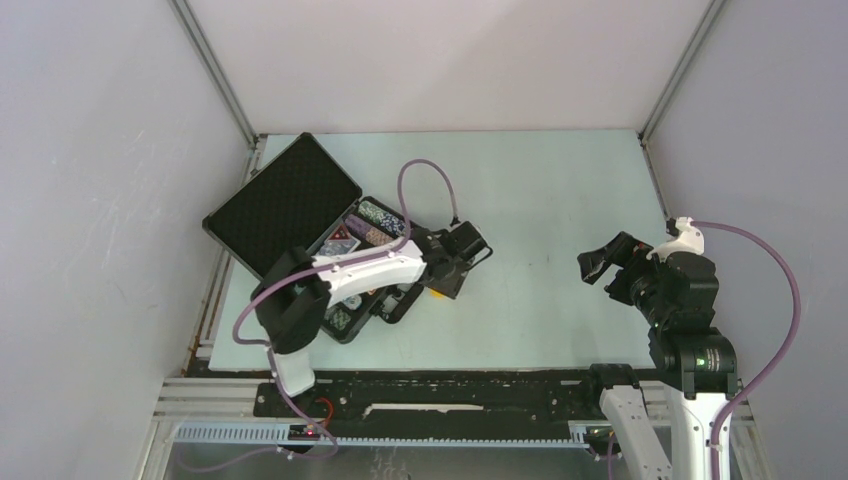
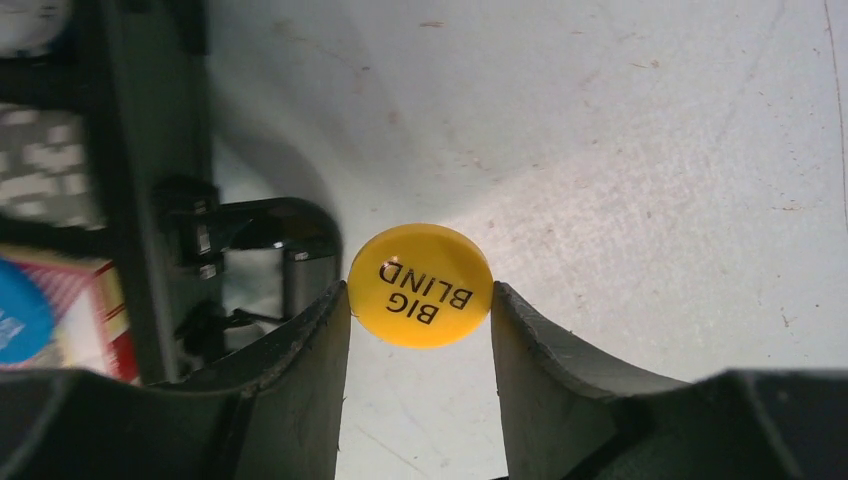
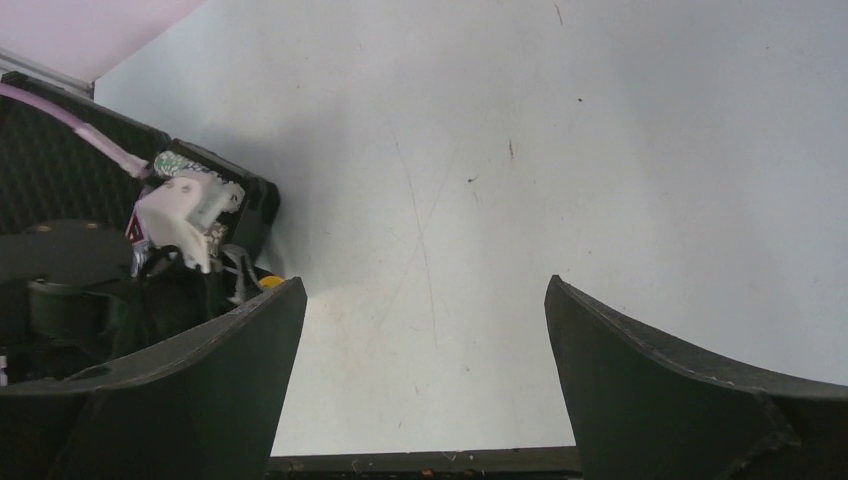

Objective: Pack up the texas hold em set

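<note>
The black briefcase (image 1: 285, 205) of the texas hold em set lies open at the table's left, with poker chips (image 1: 378, 222) and cards in its tray. My left gripper (image 1: 441, 287) hangs just right of the case's front, shut on a yellow disc (image 2: 421, 285) marked BIG BLIND; the disc is pinched edge to edge between both fingertips above the table. In the left wrist view the case handle (image 2: 270, 215), a red card deck (image 2: 95, 310) and a blue disc (image 2: 20, 315) show at the left. My right gripper (image 1: 597, 265) stands open and empty over bare table at the right (image 3: 425, 300).
The pale table (image 1: 540, 200) is enclosed by grey walls on three sides. A purple cable (image 1: 425, 175) loops over the left arm near the case. The black front rail (image 1: 450, 395) runs along the near edge between the arm bases.
</note>
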Robot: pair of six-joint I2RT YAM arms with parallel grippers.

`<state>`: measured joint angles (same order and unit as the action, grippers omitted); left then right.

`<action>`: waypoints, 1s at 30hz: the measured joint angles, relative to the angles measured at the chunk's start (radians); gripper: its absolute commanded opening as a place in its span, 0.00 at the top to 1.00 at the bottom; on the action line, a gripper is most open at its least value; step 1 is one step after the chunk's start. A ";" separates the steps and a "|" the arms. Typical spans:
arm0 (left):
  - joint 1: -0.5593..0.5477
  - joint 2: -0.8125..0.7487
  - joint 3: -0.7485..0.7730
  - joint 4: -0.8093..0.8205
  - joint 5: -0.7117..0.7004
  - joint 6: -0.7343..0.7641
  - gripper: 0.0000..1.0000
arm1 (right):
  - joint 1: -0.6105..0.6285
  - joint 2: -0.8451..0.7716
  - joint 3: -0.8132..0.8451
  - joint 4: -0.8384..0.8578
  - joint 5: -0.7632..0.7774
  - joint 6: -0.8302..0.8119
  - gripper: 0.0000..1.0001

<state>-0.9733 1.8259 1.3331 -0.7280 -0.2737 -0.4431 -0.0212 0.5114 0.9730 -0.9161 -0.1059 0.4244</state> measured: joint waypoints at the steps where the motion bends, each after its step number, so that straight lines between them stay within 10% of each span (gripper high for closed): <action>1: 0.007 -0.021 -0.009 -0.003 -0.006 0.001 0.58 | 0.002 0.000 0.000 0.000 0.000 0.000 0.00; 19: 0.301 -0.449 -0.306 -0.083 -0.064 0.033 0.57 | 0.004 0.000 -0.006 0.000 0.000 0.000 0.00; 30: 0.415 -0.423 -0.348 -0.042 -0.053 0.062 0.58 | 0.004 0.000 -0.006 0.000 0.000 0.000 0.00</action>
<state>-0.5583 1.4033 0.9855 -0.7704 -0.3264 -0.3809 -0.0170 0.5114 0.9672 -0.9157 -0.1062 0.4244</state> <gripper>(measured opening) 0.547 0.993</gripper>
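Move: Pinched in the left hand, the big blind chip goes to the red card box inside the case, about 14 cm to the left, 4 cm ahead and some 2 cm lower. The small blind lies on that box, 8 cm ahead and 14 cm left. The case handle is about 8 cm left, level fore and aft; the blue-white chips lie 21 cm left and hardly ahead. From the right hand the red card box is roughly 46 cm left, 9 cm ahead and well below. Still pinching the yellow big blind by its edges, the left hand sweeps about 18 cm left, over the handle side of the case, to the near-left end of the red card box. It climbs some 5 cm early on, eases forward slightly, then sinks about 2 cm as it slows; the wrist turns some 20 degrees counter-clockwise and the fingers keep their grip. ##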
